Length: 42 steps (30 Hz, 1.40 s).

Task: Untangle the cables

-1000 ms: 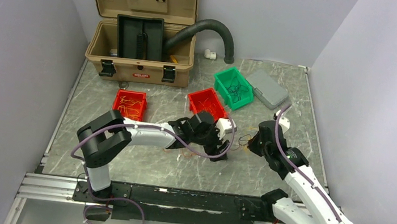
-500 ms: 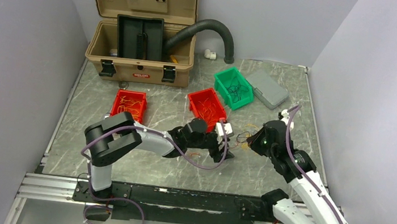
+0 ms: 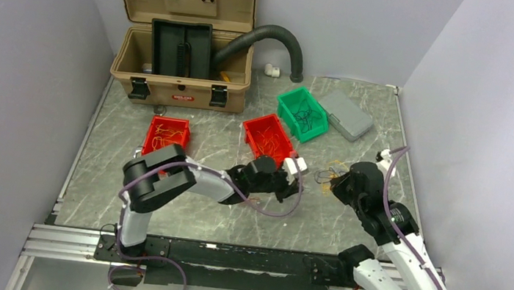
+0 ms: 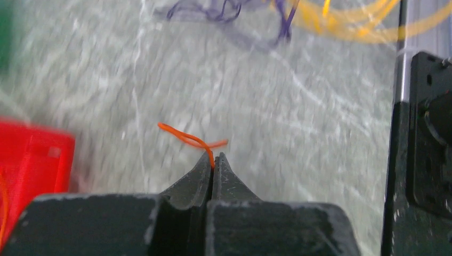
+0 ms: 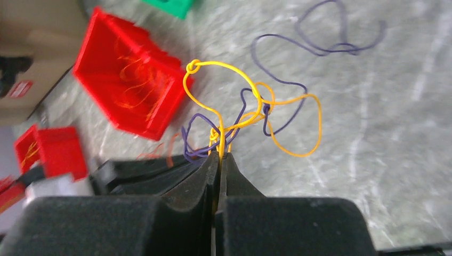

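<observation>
My left gripper (image 4: 213, 158) is shut on one thin orange cable (image 4: 186, 138), whose loop sticks out just past the tips above the table. In the top view the left gripper (image 3: 294, 188) sits mid-table, close to the right gripper (image 3: 336, 184). My right gripper (image 5: 219, 156) is shut on a yellow cable (image 5: 229, 69) of a small tangle, in which yellow loops are wound through thin purple cables (image 5: 277, 114). The tangle (image 3: 327, 174) hangs between the two arms. A purple cable (image 5: 330, 42) hangs from it beyond.
A red bin (image 3: 268, 135) with orange wires stands just behind the left gripper, another red bin (image 3: 167, 134) further left. A green bin (image 3: 302, 112) and a grey box (image 3: 345, 114) are at the back right. The open tan toolbox (image 3: 178, 69) and black hose (image 3: 271, 36) fill the back.
The left gripper has gone from open to shut, pinching the orange cable, and has shifted right. The right arm has lifted, carrying the yellow-purple tangle.
</observation>
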### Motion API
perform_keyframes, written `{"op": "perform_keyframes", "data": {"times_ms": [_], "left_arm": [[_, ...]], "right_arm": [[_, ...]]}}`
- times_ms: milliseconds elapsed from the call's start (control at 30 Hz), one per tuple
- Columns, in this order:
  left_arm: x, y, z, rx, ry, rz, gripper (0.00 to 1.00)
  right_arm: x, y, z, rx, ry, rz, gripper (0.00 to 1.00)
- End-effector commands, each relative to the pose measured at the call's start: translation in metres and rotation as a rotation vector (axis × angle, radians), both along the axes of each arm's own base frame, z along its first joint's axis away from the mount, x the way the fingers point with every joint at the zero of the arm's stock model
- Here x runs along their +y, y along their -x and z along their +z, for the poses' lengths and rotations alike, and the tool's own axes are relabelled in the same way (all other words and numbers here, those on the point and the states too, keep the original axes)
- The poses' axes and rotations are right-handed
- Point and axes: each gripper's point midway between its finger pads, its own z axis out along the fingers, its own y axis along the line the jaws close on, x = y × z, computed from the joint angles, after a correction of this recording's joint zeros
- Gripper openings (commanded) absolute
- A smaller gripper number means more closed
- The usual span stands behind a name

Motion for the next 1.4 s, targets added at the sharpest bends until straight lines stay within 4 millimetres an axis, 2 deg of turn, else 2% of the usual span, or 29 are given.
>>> {"op": "perform_keyframes", "data": {"times_ms": [0, 100, 233, 267, 300, 367, 400, 533, 700, 767, 800, 900, 1100, 1200, 1367], "left_arm": [[0.046, -0.008, 0.028, 0.027, 0.042, 0.16, 0.0], [0.083, -0.012, 0.023, 0.106, 0.004, 0.234, 0.0], [0.112, -0.012, 0.02, 0.197, -0.05, 0.276, 0.0], [0.114, -0.011, 0.02, 0.213, -0.073, 0.279, 0.0], [0.116, -0.011, 0.022, 0.228, -0.103, 0.283, 0.07], [0.123, -0.012, 0.023, 0.272, -0.192, 0.319, 0.35], [0.128, -0.013, 0.025, 0.283, -0.212, 0.352, 0.43], [0.16, -0.018, 0.029, 0.337, -0.278, 0.505, 0.6], [0.197, -0.018, 0.034, 0.411, -0.264, 0.615, 0.74], [0.213, -0.017, 0.036, 0.445, -0.241, 0.655, 0.89], [0.219, -0.017, 0.037, 0.462, -0.227, 0.669, 0.92], [0.237, -0.012, 0.036, 0.535, -0.193, 0.696, 0.94], [0.265, -0.006, 0.034, 0.661, -0.104, 0.723, 1.0], [0.278, -0.005, 0.022, 0.72, -0.045, 0.725, 1.0], [0.284, 0.001, 0.018, 0.776, 0.006, 0.696, 0.98]], "right_arm": [[-0.054, 0.012, -0.006, 0.046, 0.111, -0.287, 0.03], [-0.065, 0.017, -0.021, 0.09, 0.16, -0.342, 0.02], [-0.052, 0.012, -0.042, 0.117, 0.153, -0.268, 0.02], [-0.045, 0.009, -0.046, 0.117, 0.15, -0.22, 0.08], [-0.034, 0.006, -0.05, 0.113, 0.141, -0.15, 0.26], [-0.01, 0.0, -0.055, 0.106, 0.129, 0.011, 0.69], [0.002, -0.001, -0.056, 0.104, 0.117, 0.096, 0.79], [0.041, -0.007, -0.054, 0.048, 0.08, 0.345, 0.9], [0.074, -0.01, -0.049, -0.034, 0.016, 0.516, 0.94], [0.085, -0.013, -0.05, -0.048, -0.007, 0.558, 0.96], [0.091, -0.014, -0.052, -0.054, -0.011, 0.583, 0.98], [0.107, -0.02, -0.057, -0.041, 0.014, 0.636, 1.0], [0.14, -0.03, -0.087, 0.051, 0.085, 0.648, 1.0], [0.155, -0.037, -0.099, 0.062, 0.04, 0.629, 1.0], [0.186, -0.046, -0.113, 0.08, -0.032, 0.667, 1.0]]}}
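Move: The left hand still pinches one end of the orange cable; the rest lies about 16 cm to its left, 2 cm back and 8 cm below, with the middle red bin 9 cm left and 12 cm ahead. The right hand holds the yellow and purple cables, hanging some 4 cm ahead, 2 cm left and 5 cm below. From it, the orange cable lies about 26 cm left, 2 cm back and 17 cm down. Both hands release their cables, left sweeping about 30 cm left, right sinking and swinging left towards the orange cable. ##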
